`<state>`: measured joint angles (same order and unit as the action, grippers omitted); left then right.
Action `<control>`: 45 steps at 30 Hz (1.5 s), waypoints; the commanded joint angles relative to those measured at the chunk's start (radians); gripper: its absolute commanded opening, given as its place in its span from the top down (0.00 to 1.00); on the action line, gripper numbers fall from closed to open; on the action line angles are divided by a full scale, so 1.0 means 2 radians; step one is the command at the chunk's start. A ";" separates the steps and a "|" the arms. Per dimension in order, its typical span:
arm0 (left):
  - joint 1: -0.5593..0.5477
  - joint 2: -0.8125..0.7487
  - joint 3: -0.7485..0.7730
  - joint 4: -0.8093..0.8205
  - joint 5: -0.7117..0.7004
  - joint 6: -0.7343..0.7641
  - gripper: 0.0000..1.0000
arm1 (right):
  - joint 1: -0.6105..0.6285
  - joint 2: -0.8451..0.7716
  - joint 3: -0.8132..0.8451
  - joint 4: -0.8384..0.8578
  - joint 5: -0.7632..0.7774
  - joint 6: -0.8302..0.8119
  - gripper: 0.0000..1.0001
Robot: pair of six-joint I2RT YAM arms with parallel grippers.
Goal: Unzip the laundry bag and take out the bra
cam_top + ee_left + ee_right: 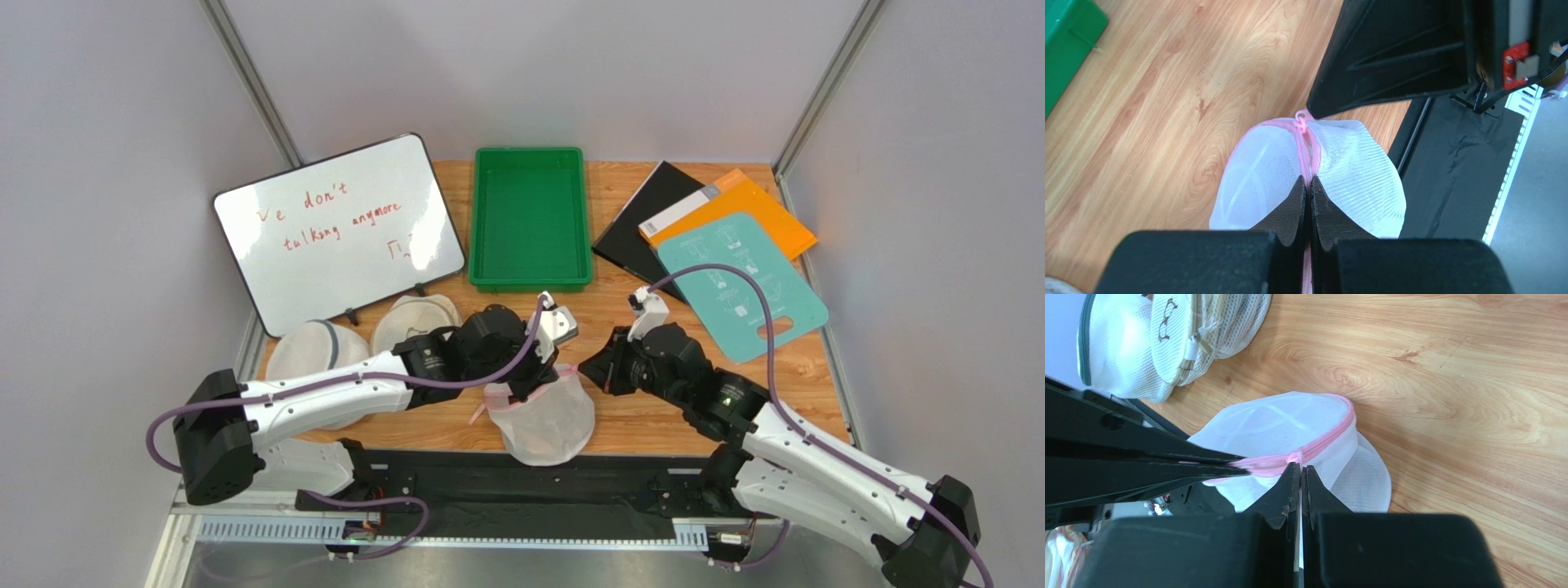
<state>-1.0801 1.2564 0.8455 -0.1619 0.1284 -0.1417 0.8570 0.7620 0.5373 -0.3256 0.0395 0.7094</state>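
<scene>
The laundry bag [543,420], white mesh with pink trim, is held at the table's near edge between both grippers. In the left wrist view the bag [1364,177] hangs below my left gripper [1308,184], which is shut on its pink zipper band. My right gripper [1300,470] is shut with its tips at the pink zipper pull [1293,457]. That pull [1300,120] also shows pinched at the right gripper's tip in the left wrist view. The zipper looks closed. The bra is hidden. In the top view the left gripper [530,374] and right gripper [601,368] sit over the bag's top.
Two white mesh bags [317,349] [415,321] lie at the left, below a whiteboard [337,230]. A green tray [530,218] stands at the back centre. Black and orange folders and a teal board [736,284] lie at the back right. A black mat [515,478] lines the near edge.
</scene>
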 commanded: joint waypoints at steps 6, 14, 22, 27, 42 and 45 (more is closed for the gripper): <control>-0.003 -0.051 -0.016 -0.036 -0.035 0.036 1.00 | -0.023 0.001 -0.013 -0.004 0.026 -0.010 1.00; -0.002 -0.081 -0.029 -0.065 -0.099 0.047 1.00 | -0.025 -0.007 0.000 -0.016 0.026 -0.013 1.00; -0.003 -0.087 -0.034 -0.077 -0.109 0.030 0.91 | -0.024 -0.013 0.007 -0.014 0.003 -0.013 1.00; -0.003 -0.081 -0.012 -0.062 -0.075 0.027 0.26 | -0.024 -0.012 0.006 -0.001 -0.013 -0.008 1.00; -0.018 0.014 0.054 -0.013 -0.020 0.018 0.19 | -0.010 -0.018 0.014 0.004 -0.034 -0.001 1.00; -0.021 0.028 0.052 -0.011 -0.017 0.015 0.20 | -0.009 -0.021 0.014 0.004 -0.034 -0.001 1.00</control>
<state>-1.1080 1.2861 0.9249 -0.2077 0.0711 -0.0929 0.8314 0.7422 0.5175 -0.3408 -0.0204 0.7074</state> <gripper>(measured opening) 0.811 0.005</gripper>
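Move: The zip slider of the pink-edged laundry bag sits in my right fingertips, about 4 cm to the right of my left hand, 2 cm farther out and near its height; my left fingers are already shut on the zip tapes. The bag's body sags some 5 cm back, 2 cm left and 7 cm below my left hand. The glasses pouch lies roughly 23 cm left and 10 cm ahead of it, 12 cm lower. I draw the pinched zip tapes about 5 cm left with my left hand, away from the slider, turning slightly counter-clockwise, then open the fingers wide and let go. The left hand arcs up some 3 cm and back right towards the slider, sinking at the end, open over the zip. My right hand keeps its pinch on the slider, easing about a centimetre right, forward and down, then drifting back and slightly left. ##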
